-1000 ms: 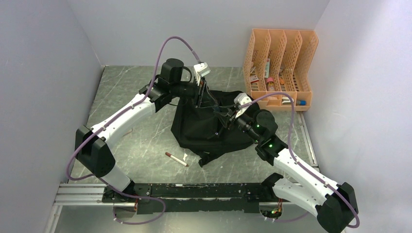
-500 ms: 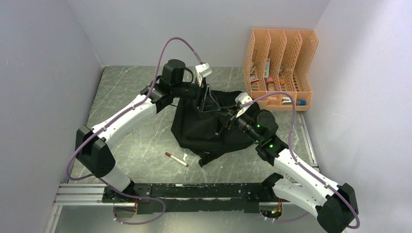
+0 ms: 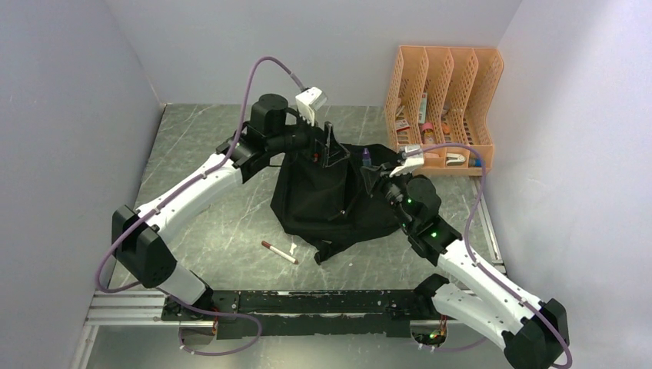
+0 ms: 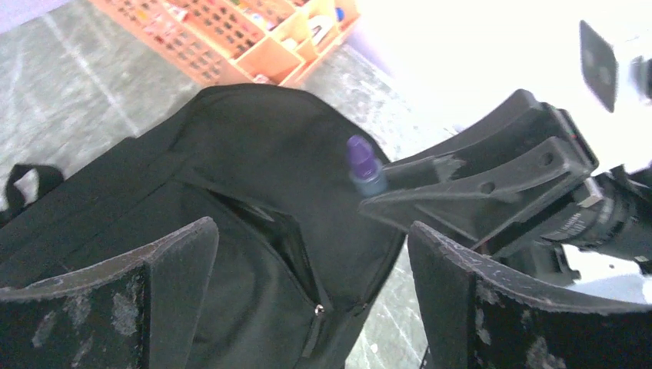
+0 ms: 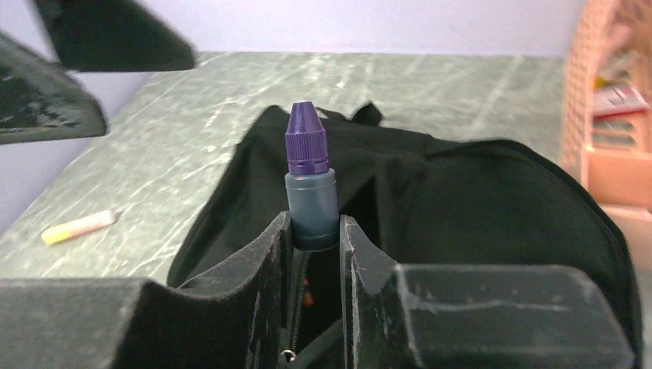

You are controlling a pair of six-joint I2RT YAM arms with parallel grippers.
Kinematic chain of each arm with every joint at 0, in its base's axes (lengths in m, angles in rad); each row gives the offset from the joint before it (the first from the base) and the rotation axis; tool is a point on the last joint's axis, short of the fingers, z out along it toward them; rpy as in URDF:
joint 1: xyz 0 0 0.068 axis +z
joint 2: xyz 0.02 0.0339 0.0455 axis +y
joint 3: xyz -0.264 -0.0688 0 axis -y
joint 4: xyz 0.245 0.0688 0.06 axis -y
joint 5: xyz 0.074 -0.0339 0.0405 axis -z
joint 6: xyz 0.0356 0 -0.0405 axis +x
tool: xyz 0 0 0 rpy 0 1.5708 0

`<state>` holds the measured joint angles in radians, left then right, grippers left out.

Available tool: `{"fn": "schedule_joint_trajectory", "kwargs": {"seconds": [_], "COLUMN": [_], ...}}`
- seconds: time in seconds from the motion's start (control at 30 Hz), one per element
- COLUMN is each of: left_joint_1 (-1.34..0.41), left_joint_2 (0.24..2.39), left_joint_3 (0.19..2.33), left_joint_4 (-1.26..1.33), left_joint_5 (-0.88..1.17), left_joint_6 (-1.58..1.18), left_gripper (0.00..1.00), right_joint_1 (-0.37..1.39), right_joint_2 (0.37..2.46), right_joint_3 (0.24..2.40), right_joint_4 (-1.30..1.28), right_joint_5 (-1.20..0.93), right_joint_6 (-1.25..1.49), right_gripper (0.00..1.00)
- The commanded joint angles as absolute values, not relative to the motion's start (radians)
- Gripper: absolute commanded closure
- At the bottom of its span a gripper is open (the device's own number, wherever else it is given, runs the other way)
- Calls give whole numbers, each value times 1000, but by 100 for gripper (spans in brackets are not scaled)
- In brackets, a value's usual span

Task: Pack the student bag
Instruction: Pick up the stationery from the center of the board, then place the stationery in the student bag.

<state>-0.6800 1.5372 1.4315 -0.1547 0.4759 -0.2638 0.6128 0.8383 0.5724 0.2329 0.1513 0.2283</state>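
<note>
The student bag (image 3: 319, 200) lies black and slumped mid-table, its zip pocket (image 4: 286, 231) gaping. My left gripper (image 3: 330, 147) hangs open just over the bag's far edge, its jaws (image 4: 307, 300) wide apart with nothing between them. My right gripper (image 5: 315, 238) is shut on a small bottle (image 5: 311, 177) with a blue-grey body and purple cap, held upright above the bag's opening. The bottle (image 3: 366, 157) also shows from above, and from the left wrist (image 4: 361, 163) beside the right gripper's fingers (image 4: 469, 184). Something orange-red shows inside the bag beneath the bottle.
An orange slotted file organiser (image 3: 442, 100) holding small items stands at the back right. A brown-tipped pen (image 3: 279, 252) lies on the marble table (image 3: 200, 154) in front of the bag; another, yellow-tipped, shows left of the bag in the right wrist view (image 5: 77, 227). Grey walls enclose the table.
My left gripper has opened wide and drawn back from the right gripper. My right gripper has swung right, bringing the purple-capped bottle into view above the bag.
</note>
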Motion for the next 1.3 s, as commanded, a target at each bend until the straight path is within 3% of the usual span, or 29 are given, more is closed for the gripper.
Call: {"fn": "schedule_joint_trajectory", "kwargs": {"seconds": [0.0,0.27,0.53,0.97,1.03,1.27], "left_joint_1": [-729,-857,-964,-986,-986,-986], "left_joint_2": [1564,1691,1824,1891,1899,1909], "left_joint_3": [1485,1556,1652,1651,1654,1654], "left_joint_4": [-273,-433,-524,-524,-518,-516], "left_joint_5": [250,3,-226,-381,-383,-373], "left_joint_6": [-217,-166,-132,-115,-115,-117], "left_gripper": [3,7,7,20,23,48], "right_joint_1": [617,608,577,533,516,297], "right_joint_2": [827,844,864,857,854,900], "right_joint_3": [623,667,707,693,686,670], "right_joint_4": [102,-107,-182,-160,-149,-139], "right_joint_5": [431,649,591,459,415,79], "right_joint_6": [388,567,603,633,637,682], "right_gripper": [100,100,100,100,100,100]}}
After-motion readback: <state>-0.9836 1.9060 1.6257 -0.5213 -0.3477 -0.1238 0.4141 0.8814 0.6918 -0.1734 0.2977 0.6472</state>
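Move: The near lip of the black bag's zip opening lies nearly straight beneath the left hand, about 17 cm down, 2 cm ahead and 3 to its right; the zip pull is some 8 cm nearer the base than that lip. The purple-capped bottle, already in the right fingers, is 7 cm to the left hand's right and 5 lower. From the right hand the lip lies about 4 cm left, 1 ahead and 12 below, the organizer roughly 22 ahead and 27 right. The bag's zip lip is what the empty left hand drops to: about 16 cm down, rolling some 40 degrees so its fingers slant steeply down, and from wide open they draw in to roughly half around the lip. Meanwhile the bottle, still gripped, is swung clear by the right hand, 8 cm right and 4 down, wrist turning clockwise and tipping down. ##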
